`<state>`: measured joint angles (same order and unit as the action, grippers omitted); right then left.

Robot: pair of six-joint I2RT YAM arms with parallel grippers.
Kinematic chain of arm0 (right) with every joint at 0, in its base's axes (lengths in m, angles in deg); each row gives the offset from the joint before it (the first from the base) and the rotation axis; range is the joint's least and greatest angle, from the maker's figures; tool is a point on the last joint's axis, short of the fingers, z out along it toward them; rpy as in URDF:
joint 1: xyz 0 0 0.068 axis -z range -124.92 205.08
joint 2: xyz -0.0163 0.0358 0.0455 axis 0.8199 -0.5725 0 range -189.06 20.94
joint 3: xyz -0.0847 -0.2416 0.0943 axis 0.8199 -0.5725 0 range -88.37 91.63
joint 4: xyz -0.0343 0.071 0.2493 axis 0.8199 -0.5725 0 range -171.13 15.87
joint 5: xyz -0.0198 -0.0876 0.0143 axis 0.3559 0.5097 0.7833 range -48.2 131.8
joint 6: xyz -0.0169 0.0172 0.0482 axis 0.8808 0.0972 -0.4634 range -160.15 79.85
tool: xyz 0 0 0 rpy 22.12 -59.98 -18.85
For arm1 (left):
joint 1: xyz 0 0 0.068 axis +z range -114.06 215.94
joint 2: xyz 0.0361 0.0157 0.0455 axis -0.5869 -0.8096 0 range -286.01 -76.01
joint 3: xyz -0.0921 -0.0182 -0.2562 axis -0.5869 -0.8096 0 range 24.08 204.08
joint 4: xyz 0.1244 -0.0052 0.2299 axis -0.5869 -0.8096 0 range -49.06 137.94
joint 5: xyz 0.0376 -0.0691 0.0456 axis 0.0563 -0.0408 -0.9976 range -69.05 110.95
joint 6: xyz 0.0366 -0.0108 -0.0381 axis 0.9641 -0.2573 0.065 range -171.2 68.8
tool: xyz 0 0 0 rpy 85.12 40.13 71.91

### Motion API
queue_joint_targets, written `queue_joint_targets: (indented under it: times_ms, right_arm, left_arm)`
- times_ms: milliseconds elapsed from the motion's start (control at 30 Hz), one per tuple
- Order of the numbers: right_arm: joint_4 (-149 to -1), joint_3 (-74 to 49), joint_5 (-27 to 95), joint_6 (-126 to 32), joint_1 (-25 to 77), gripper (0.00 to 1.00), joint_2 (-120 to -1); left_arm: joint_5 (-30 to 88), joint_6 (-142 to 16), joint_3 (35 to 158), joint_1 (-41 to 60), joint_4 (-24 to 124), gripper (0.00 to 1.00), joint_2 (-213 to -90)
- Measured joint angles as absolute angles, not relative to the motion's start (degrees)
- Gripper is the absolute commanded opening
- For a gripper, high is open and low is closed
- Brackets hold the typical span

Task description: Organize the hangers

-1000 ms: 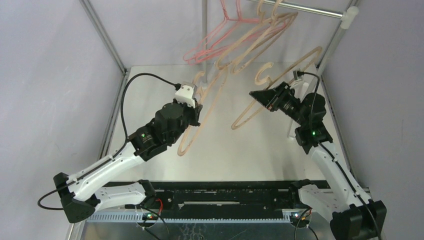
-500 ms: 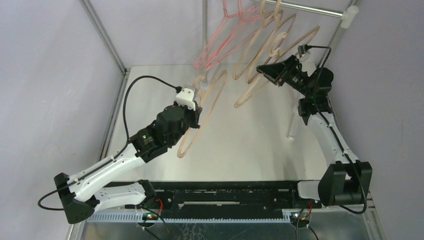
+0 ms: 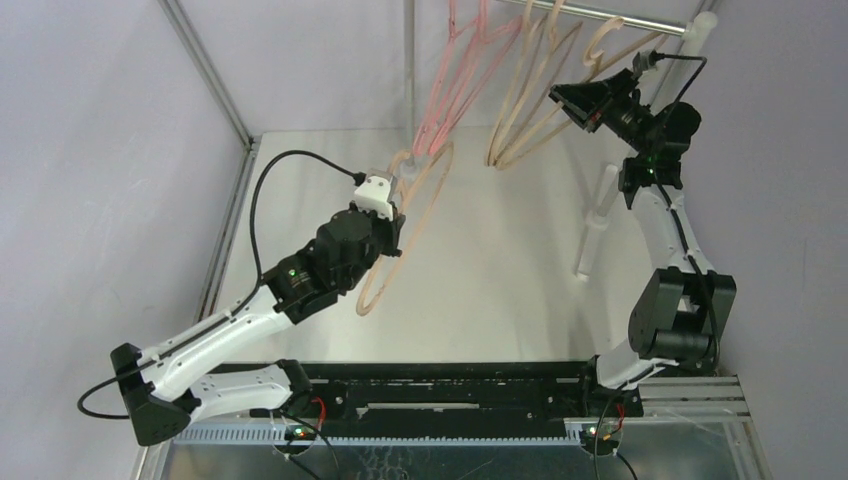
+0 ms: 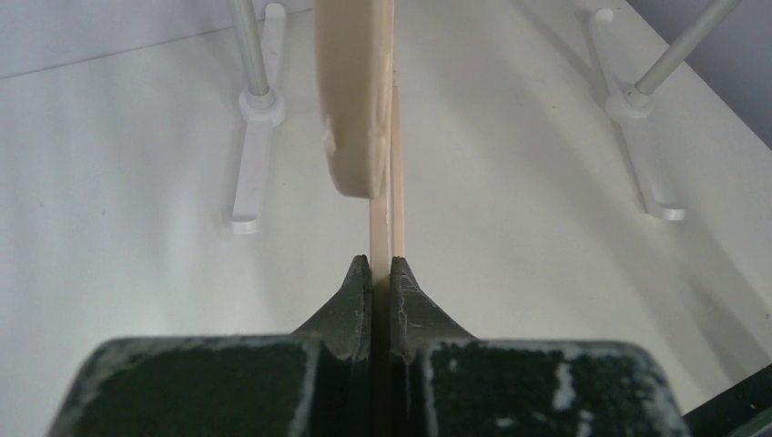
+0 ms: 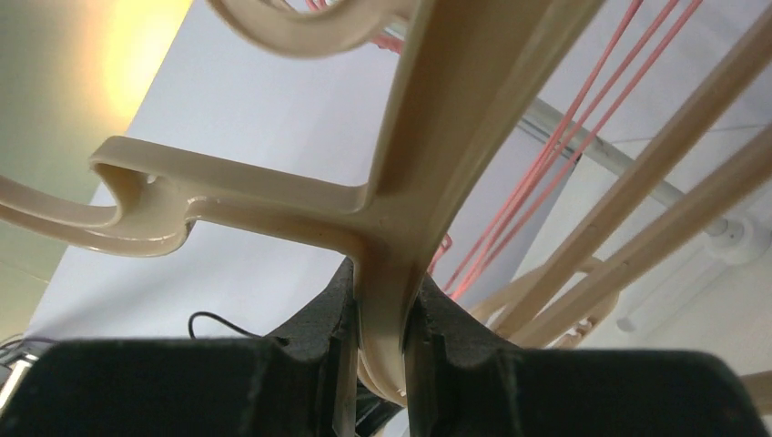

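Note:
My left gripper is shut on a beige hanger and holds it tilted above the table, hook end up by the wrist camera. In the left wrist view its jaws pinch the thin bar of that hanger. My right gripper is raised to the top rail and is shut on another beige hanger, its hook at the rail. More beige hangers and pink wire hangers hang from the rail to its left.
A vertical rack pole stands at the back centre. White rack feet lie on the table at the right, with slanted frame poles left and right. Purple walls close both sides. A black rail spans the near edge.
My right arm has risen and swung back to the right, carrying its beige hanger up to the rail. The hanging hangers have swung nearer upright. My left arm has barely moved.

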<state>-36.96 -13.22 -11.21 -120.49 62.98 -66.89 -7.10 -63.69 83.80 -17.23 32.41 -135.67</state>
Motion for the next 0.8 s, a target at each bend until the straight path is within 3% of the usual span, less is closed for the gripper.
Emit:
queue_joint_targets:
  times_ms: [467,800]
  right_arm:
    - [-31.04,-6.01,-10.77,-127.90,63.79,0.00,-76.88]
    - [-30.71,-3.41,-9.02,-130.85,64.31,0.00,-77.60]
  left_arm:
    - [-7.50,-63.65,83.80,-17.23,32.39,0.00,-136.80]
    - [-7.61,-63.62,83.80,-16.90,32.39,0.00,-138.31]
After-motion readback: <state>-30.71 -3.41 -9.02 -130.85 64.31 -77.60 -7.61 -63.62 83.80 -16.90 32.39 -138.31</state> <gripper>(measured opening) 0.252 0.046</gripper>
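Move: The right hand holds a beige hanger by its neck; the stretch of rail meant for its hook is about 9 cm ahead, 6 cm to the right and 6 cm above. The hung beige hangers' bodies are some 5 cm ahead, 4 cm left and 5 cm below, the pink hangers roughly 8 cm ahead, 13 cm left and 5 cm below. From the left hand, which grips another beige hanger, that rail stretch is around 24 cm ahead, 30 cm right and 20 cm up. Keeping its grip, the right hand carries the hanger's hook about 5 cm forward and slightly right towards the rail. ##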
